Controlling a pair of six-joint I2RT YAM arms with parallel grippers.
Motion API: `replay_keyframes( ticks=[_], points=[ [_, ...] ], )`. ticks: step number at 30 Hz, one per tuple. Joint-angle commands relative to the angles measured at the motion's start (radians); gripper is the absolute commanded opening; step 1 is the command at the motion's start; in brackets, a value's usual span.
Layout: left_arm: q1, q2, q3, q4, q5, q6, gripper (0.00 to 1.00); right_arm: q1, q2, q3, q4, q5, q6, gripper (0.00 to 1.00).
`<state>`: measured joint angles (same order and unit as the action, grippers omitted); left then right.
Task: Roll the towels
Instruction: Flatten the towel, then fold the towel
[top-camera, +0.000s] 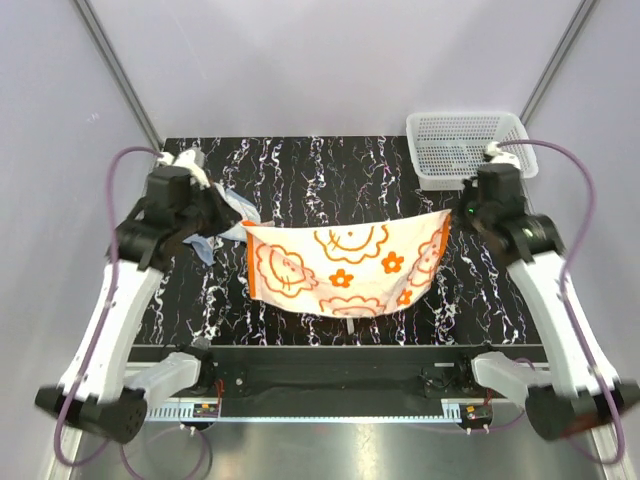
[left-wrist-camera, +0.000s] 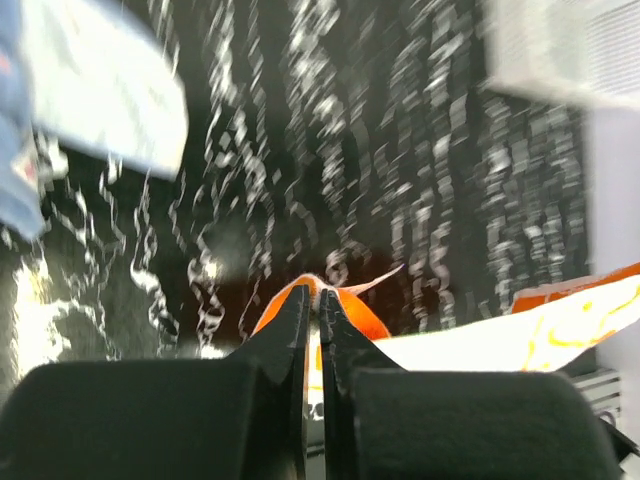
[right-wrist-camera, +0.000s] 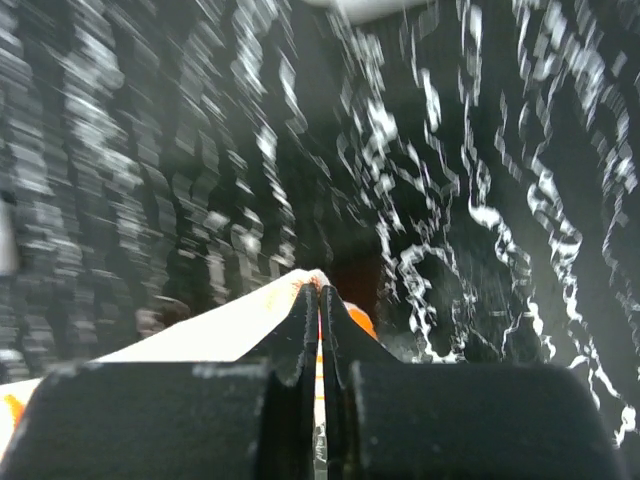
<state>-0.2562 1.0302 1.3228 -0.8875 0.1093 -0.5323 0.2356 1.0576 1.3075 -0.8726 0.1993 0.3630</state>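
Observation:
The orange-and-white towel (top-camera: 345, 268) hangs stretched above the black marbled table between my two grippers, its lower edge sagging toward the near side. My left gripper (top-camera: 240, 230) is shut on its left top corner; the left wrist view shows the orange corner (left-wrist-camera: 370, 315) pinched at my left gripper (left-wrist-camera: 318, 295). My right gripper (top-camera: 452, 212) is shut on the right top corner, and the white-orange cloth (right-wrist-camera: 220, 330) runs left from my right gripper (right-wrist-camera: 318, 292). The pale blue-grey towel (top-camera: 225, 215) lies crumpled on the table below the left gripper, seen blurred as the pale towel (left-wrist-camera: 105, 85).
A white mesh basket (top-camera: 465, 148) stands at the table's far right corner, just behind the right arm. Both wrist views are motion-blurred. The table's near edge runs along the black rail (top-camera: 340, 365) in front of the arm bases.

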Motion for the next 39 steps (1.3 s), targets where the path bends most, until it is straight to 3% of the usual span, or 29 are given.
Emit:
replay_keyframes(
  ticks=[1, 7, 15, 17, 23, 24, 25, 27, 28, 32, 37, 39],
  points=[
    [0.000, 0.141, -0.075, 0.071, 0.003, -0.044, 0.04, 0.002, 0.181, -0.059, 0.038, 0.014, 0.022, 0.00],
    [0.005, 0.454, -0.034, 0.157, -0.019, -0.041, 0.01, -0.010, 0.471, -0.018, 0.185, -0.009, 0.004, 0.00],
    [0.021, 0.855, 0.243, 0.110, -0.059, -0.026, 0.03, -0.039, 0.818, 0.206, 0.210, 0.009, -0.038, 0.00],
    [0.023, 0.889, 0.271, 0.110, -0.059, -0.023, 0.07, -0.045, 0.852, 0.240, 0.211, 0.014, -0.044, 0.00],
    [0.043, 0.985, 0.374, 0.072, -0.106, -0.011, 0.39, -0.067, 0.956, 0.321, 0.149, 0.091, -0.021, 0.00],
    [0.051, 0.990, 0.381, 0.055, -0.106, -0.009, 0.46, -0.077, 0.972, 0.329, 0.135, 0.094, -0.018, 0.04],
    [0.054, 0.986, 0.385, 0.052, -0.106, -0.006, 0.59, -0.079, 0.973, 0.338, 0.123, 0.083, -0.019, 0.31],
    [0.055, 0.958, 0.369, 0.056, -0.151, -0.005, 0.67, -0.081, 0.949, 0.331, 0.116, 0.088, -0.022, 0.55],
    [0.055, 0.940, 0.333, 0.064, -0.154, -0.003, 0.73, -0.081, 0.932, 0.323, 0.118, 0.098, -0.021, 0.77],
    [0.052, 0.770, 0.221, 0.104, -0.189, -0.005, 0.80, -0.081, 0.808, 0.245, 0.133, 0.091, -0.018, 0.91],
    [0.022, 0.559, 0.049, 0.124, -0.217, -0.038, 0.79, -0.081, 0.593, 0.153, 0.124, 0.049, -0.010, 0.95],
    [-0.017, 0.487, -0.084, 0.142, -0.178, -0.092, 0.78, -0.081, 0.494, 0.078, 0.124, 0.035, 0.005, 0.97]
  ],
)
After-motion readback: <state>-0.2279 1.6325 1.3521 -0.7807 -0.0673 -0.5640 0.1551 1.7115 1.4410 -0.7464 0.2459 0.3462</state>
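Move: Each hand still pinches a far corner of the orange-and-white towel, stretched between them in the air. The left corner's place on the bare table is about 16 cm ahead, 1 cm to the right and 23 cm below the left hand; the crumpled blue towel lies about 11 cm to the left of that spot, level with it. The right corner's place is 16 cm straight ahead of the right hand and 23 cm below; the white basket stands 17 cm beyond that spot and 8 cm to its right. Down first, then increasingly forward, both hands sweep together, sinking some 22 cm and reaching about 16 cm out while the fingers tip down by roughly 30 degrees, carrying the towel's far edge to the table. Near the lowest point both grippers open wide and let go of the corners, then rise clear and draw back about 5 cm, still open. ##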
